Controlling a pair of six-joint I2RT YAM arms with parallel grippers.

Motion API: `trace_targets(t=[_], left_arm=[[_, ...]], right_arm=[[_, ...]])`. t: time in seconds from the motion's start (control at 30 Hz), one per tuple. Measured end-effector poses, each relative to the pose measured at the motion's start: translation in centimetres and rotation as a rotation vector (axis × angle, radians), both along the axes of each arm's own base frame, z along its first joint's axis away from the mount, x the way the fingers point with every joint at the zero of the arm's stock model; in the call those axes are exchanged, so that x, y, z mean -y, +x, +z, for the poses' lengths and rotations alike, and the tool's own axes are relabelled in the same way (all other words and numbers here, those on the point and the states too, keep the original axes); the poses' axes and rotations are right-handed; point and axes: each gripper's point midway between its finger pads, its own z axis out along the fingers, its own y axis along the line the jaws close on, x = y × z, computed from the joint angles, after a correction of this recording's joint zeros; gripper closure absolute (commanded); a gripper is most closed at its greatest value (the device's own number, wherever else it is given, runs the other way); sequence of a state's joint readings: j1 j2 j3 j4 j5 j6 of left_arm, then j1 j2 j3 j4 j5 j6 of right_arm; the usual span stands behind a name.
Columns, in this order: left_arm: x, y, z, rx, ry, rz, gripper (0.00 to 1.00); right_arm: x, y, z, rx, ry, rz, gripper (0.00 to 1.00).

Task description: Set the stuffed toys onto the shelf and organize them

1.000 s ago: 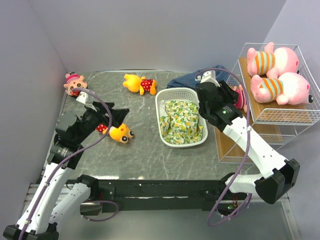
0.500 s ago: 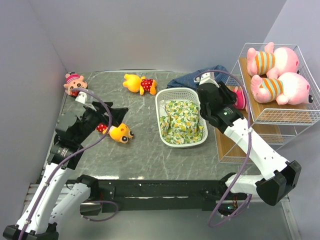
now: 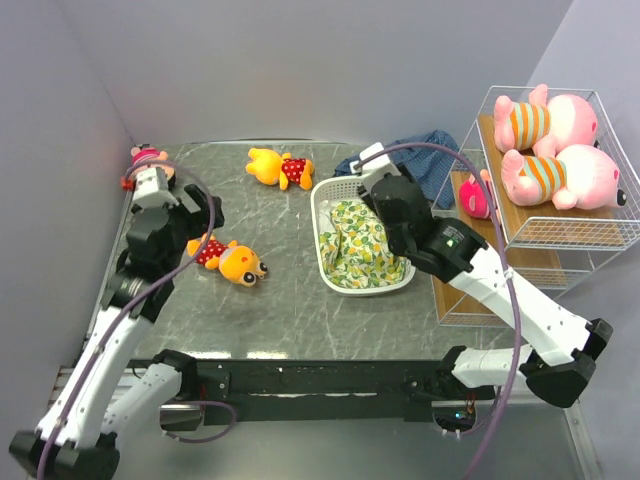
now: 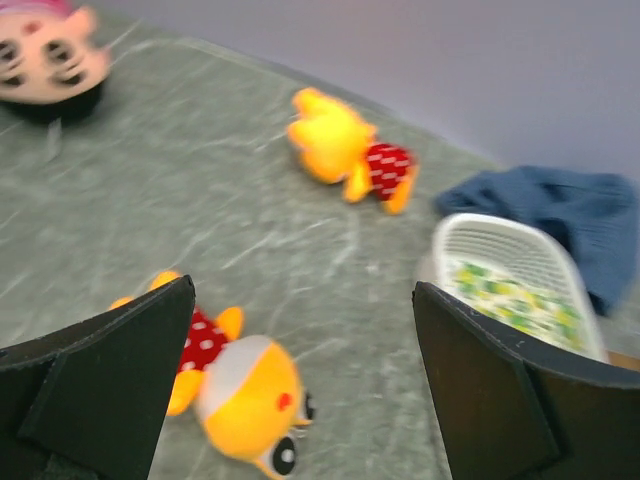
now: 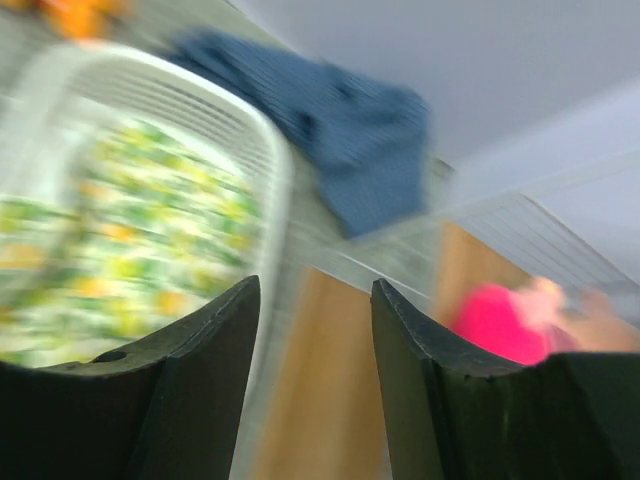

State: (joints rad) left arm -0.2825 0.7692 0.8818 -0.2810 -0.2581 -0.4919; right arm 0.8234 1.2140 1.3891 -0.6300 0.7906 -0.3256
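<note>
Two pink pigs [image 3: 548,120] [image 3: 560,178] in striped shirts lie on the top tier of the shelf [image 3: 560,236]. A pink-clad doll [image 3: 475,197] [image 5: 500,322] lies on the middle plank. One yellow bear [image 3: 236,262] [image 4: 240,400] lies on the table just below and right of my open left gripper [image 3: 203,210] [image 4: 303,300]. A second bear [image 3: 280,166] [image 4: 345,155] lies further back. Another pink doll [image 3: 145,156] [image 4: 45,60] sits in the back left corner, partly behind my arm. My right gripper [image 3: 385,195] [image 5: 315,290] hangs open and empty over the basket's right rim.
A white slotted basket [image 3: 325,232] [image 5: 270,160] with a lemon-print cloth [image 3: 365,240] stands mid-table. Blue fabric [image 3: 425,160] [image 4: 560,205] lies behind it beside the shelf. The shelf's lower plank [image 3: 458,290] [image 5: 320,400] is bare. Grey walls close in left and back.
My right arm has drawn back leftward from the shelf to above the basket, leaving the pink doll on the plank. My left arm has swung back and left, away from the near bear.
</note>
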Motion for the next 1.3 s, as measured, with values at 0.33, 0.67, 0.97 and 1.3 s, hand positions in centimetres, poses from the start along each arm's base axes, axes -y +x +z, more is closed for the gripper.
trace_targets(t=[0.33, 0.67, 0.97, 1.3], left_arm=[[-9.8, 7.8, -1.6, -0.202, -0.03, 0.363, 0.01], [-17.3, 18.5, -9.2, -0.357, -0.179, 0.551, 0.04], [-19.7, 26.5, -15.7, -0.452, -0.16, 0.59, 0.07], [-22.2, 27.5, -20.4, -0.53, -0.117, 0.618, 0.6]], right_arm=[[-8.4, -4.7, -4.5, -0.051, 0.319, 0.372, 0.25], [-10.8, -8.4, -1.6, -0.029, 0.61, 0.578, 0.23], [-11.7, -9.0, -0.8, -0.001, 0.648, 0.648, 0.21], [-12.4, -8.5, -2.0, -0.021, 0.603, 0.651, 0.21]])
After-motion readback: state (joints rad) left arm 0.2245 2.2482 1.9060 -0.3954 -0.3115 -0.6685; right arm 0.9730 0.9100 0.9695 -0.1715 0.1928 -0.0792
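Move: The black-haired doll in the far left corner lies about 29 cm ahead of the open left hand, 21 cm to its left and 25 cm below. One spotted yellow toy lies almost under that hand, some 2 cm ahead and 4 cm right; the other is about 29 cm ahead and 18 cm right, both about 26 cm down. From the right hand the doll is roughly 29 cm ahead, 74 cm left and 28 cm below; the basket's middle is 5 cm ahead, 7 cm left and 30 cm below. The black-haired doll's head is what the left hand swoops to: about 28 cm forward, 22 cm left and 20 cm down, turning some 35 degrees counter-clockwise and tipping its fingertips downward, then starting to close around the head. Meanwhile the right hand swings left and back, away from the shelf to above the basket, rolling its left side up and opening further. ##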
